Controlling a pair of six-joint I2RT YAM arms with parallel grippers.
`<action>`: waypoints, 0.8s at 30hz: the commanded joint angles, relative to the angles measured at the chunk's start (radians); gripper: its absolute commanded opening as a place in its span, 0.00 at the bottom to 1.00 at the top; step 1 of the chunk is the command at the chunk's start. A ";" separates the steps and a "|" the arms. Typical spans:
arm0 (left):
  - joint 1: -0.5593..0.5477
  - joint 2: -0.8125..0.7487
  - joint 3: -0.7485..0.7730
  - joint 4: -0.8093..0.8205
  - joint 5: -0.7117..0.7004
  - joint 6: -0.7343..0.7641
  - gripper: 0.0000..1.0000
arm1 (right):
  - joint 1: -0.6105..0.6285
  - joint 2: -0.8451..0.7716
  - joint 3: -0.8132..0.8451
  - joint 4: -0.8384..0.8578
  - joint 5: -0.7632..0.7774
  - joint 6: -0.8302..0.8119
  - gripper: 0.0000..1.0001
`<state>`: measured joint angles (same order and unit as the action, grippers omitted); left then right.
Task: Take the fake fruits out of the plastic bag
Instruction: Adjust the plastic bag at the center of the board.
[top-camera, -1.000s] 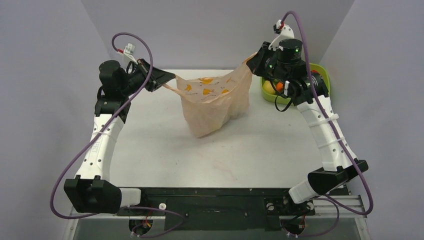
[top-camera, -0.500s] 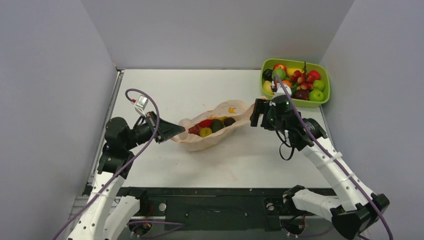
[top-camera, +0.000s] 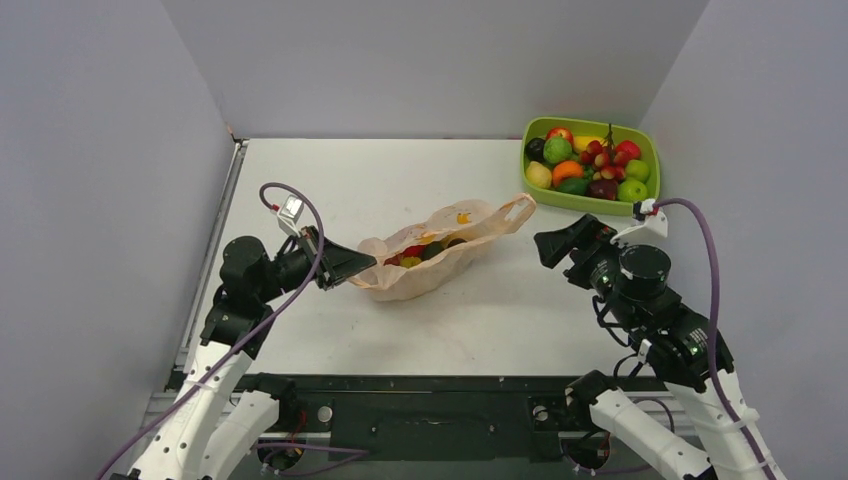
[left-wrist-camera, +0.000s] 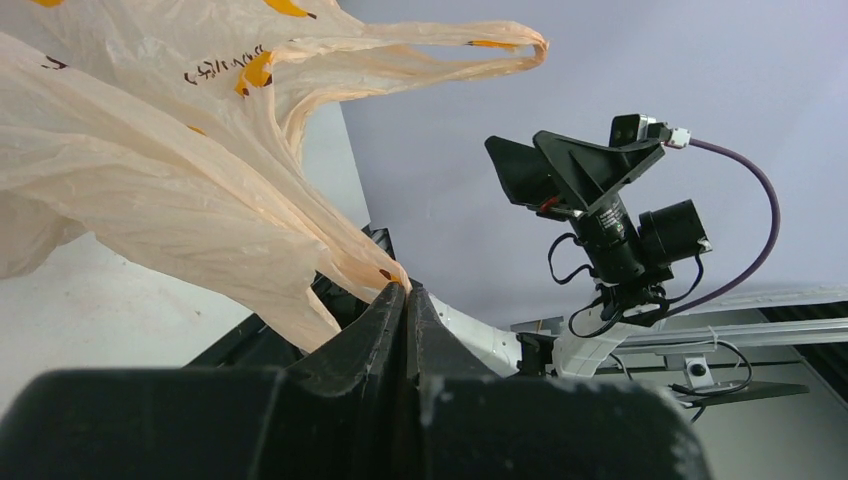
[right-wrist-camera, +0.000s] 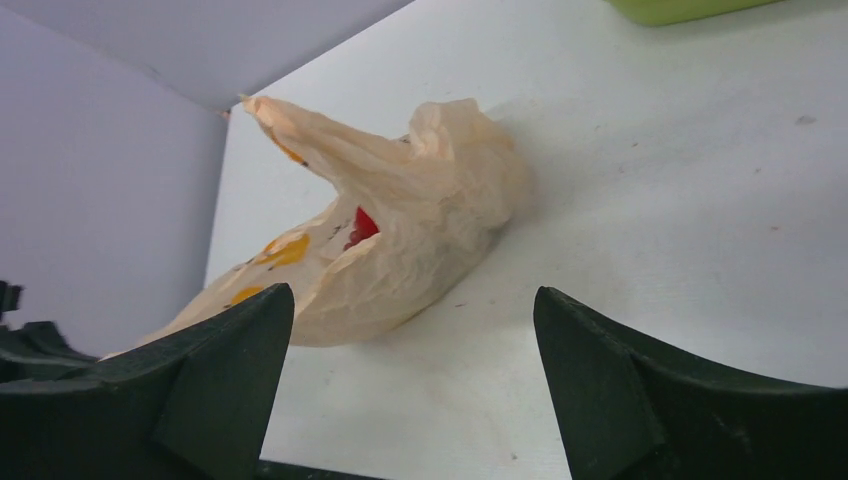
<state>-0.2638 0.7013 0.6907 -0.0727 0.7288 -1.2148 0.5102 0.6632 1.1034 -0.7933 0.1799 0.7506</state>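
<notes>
The plastic bag (top-camera: 440, 262) lies slumped on the table with its mouth open upward. Fake fruits show inside it: a red one (top-camera: 413, 249), a dark green one (top-camera: 435, 250) and a yellow one (top-camera: 410, 262). My left gripper (top-camera: 362, 266) is shut on the bag's left handle, and the peach plastic (left-wrist-camera: 150, 190) runs right into the closed fingertips (left-wrist-camera: 405, 290). The bag's right handle loop (top-camera: 515, 209) hangs free. My right gripper (top-camera: 552, 240) stands open to the right of the bag, apart from it. Between its fingers (right-wrist-camera: 412, 292) is bare table, with the bag (right-wrist-camera: 400, 240) and a red fruit (right-wrist-camera: 362, 225) beyond.
A lime-green tray (top-camera: 588, 206) full of several toy fruits sits at the back right corner, behind my right gripper; its edge (right-wrist-camera: 690, 8) shows at the top of the right wrist view. Grey walls close in the table on three sides.
The bag, held stretched high between both grippers a second ago, now rests on the table. My right gripper has opened, let go of the right handle and drawn back to the right.
</notes>
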 joint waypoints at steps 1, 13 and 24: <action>-0.009 0.002 0.041 0.034 -0.012 0.008 0.00 | 0.050 -0.035 -0.044 0.118 -0.096 0.211 0.86; -0.022 0.003 0.051 0.036 -0.025 -0.003 0.00 | 0.661 0.194 -0.225 0.587 0.471 0.441 0.88; -0.025 -0.022 0.062 -0.022 -0.033 0.018 0.00 | 0.614 0.443 -0.234 0.687 0.558 0.626 0.80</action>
<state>-0.2829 0.6937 0.7040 -0.0952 0.6891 -1.2160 1.1526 1.0554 0.8761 -0.2092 0.6830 1.3128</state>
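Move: The right hand is open and empty. The middle of the plastic bag lies about 20 cm to its left, some 6 cm farther out and roughly 15 cm below. The bag's loose right handle stands about 12 cm ahead and 5 cm to the left, some 8 cm lower, and the green fruit basket is about 30 cm ahead and 15 cm right. From the left hand, which already holds the other handle, the bag's middle is about 9 cm right, 6 cm ahead and 15 cm down. The right hand, fingers kept wide open, sweeps about 18 cm to the left towards the plastic bag's near rim, drawing back a little on the way, then easing forward again while it sinks some 6 cm and the wrist rolls about 20 degrees with its left side coming up. Meanwhile the left hand stays practically in place, still pinching its handle and keeping that end of the bag held up. ##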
